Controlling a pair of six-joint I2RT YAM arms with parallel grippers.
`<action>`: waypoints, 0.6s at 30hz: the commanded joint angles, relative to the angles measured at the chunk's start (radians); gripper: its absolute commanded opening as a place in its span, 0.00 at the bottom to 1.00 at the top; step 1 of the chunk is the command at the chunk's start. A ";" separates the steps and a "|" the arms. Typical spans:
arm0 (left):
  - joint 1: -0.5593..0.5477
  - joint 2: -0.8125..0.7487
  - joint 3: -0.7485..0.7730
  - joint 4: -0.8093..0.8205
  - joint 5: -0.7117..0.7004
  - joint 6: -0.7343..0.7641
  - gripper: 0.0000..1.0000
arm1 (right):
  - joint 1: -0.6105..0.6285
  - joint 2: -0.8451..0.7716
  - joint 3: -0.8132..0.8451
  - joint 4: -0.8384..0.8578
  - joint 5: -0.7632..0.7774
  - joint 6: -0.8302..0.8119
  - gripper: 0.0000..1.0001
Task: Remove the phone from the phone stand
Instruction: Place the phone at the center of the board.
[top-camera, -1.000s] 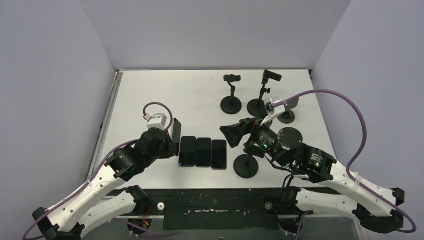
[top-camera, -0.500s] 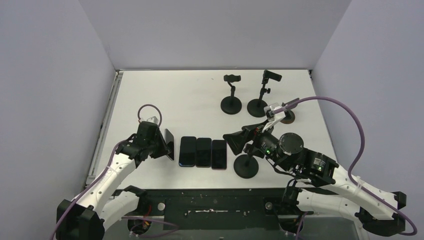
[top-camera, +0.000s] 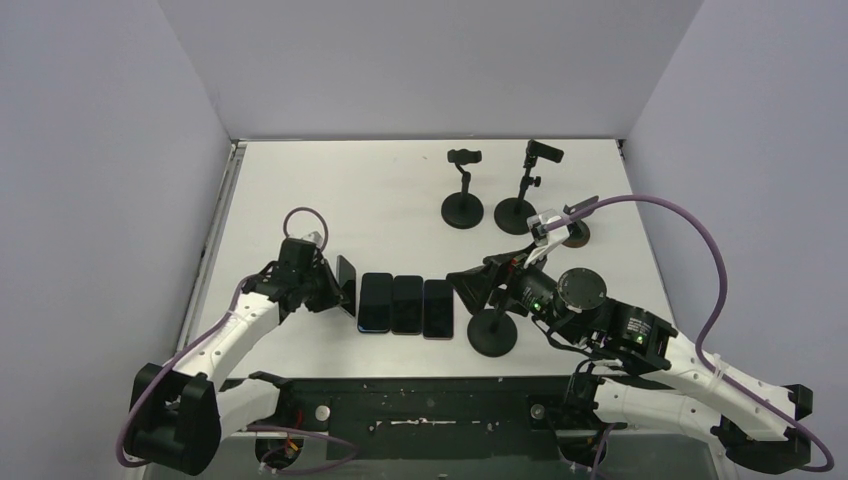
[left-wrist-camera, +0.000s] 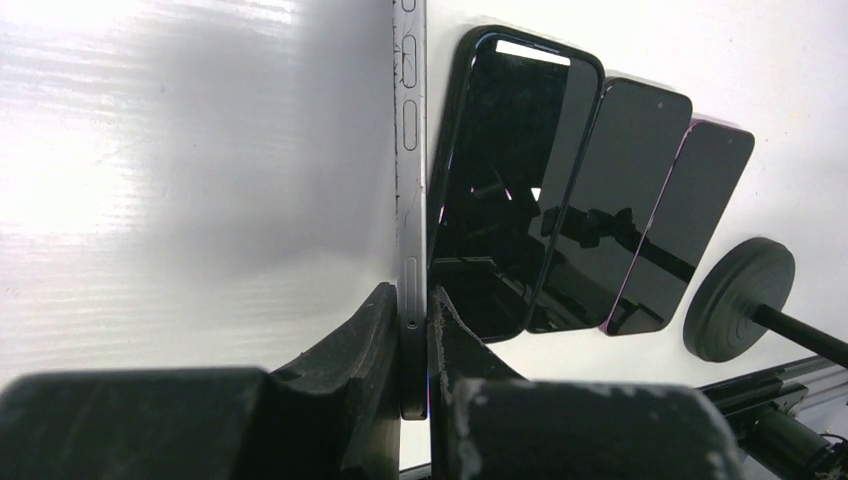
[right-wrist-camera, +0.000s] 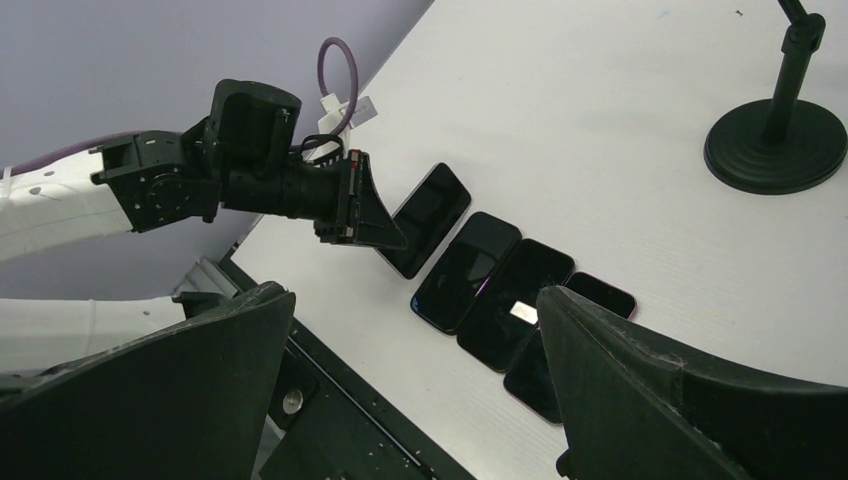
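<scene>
My left gripper (top-camera: 335, 288) (left-wrist-camera: 410, 300) is shut on a dark phone (top-camera: 347, 285) (left-wrist-camera: 412, 200) (right-wrist-camera: 425, 215). The phone stands on its long edge, low over the table, just left of a row of phones. It is clear of every phone stand. The nearest stand's round base (top-camera: 493, 335) (left-wrist-camera: 738, 310) sits right of the row, its top hidden under my right gripper (top-camera: 470, 280) (right-wrist-camera: 412, 295). That gripper hangs open above the row's right end, holding nothing.
Three dark phones (top-camera: 407, 303) (right-wrist-camera: 490, 275) lie flat side by side on the white table (top-camera: 330, 190). Two more black stands (top-camera: 463, 190) (top-camera: 520, 190) rise at the back, and a third base (top-camera: 572, 235) shows behind the right arm's cable.
My left arm has dropped low and brought the gripped phone down beside the left end of the row. The right gripper has shifted slightly nearer and stayed open.
</scene>
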 joint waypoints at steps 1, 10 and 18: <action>0.010 0.046 0.020 0.004 -0.009 0.015 0.04 | 0.001 -0.003 -0.005 0.029 0.005 0.001 0.97; 0.022 0.081 0.032 -0.035 -0.075 -0.005 0.32 | 0.001 -0.005 -0.002 0.020 0.018 0.000 0.97; 0.035 0.075 0.036 -0.054 -0.130 -0.015 0.40 | 0.001 0.002 -0.003 0.017 0.022 -0.001 0.97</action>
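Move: The phone, still pinched on edge near its near end by the left fingers, goes to a bare spot whose middle is roughly 4 cm ahead, 1 cm left and 4 cm below the left hand. The nearest laid phone is about 7 cm to that hand's right, level with it, and the middle phone some 15 cm right, also level. From the idle right hand, the spot lies roughly 12 cm ahead, 30 cm left and 31 cm below. The phone's near end comes out of the left hand's pinch: the fingers open to about two fifths while the hand sinks about 3 cm towards the board and shifts some 2.5 cm left, away from the row of phones, tilting roughly 10 degrees. The fingertips finish low, one on either side of the phone's near end. ##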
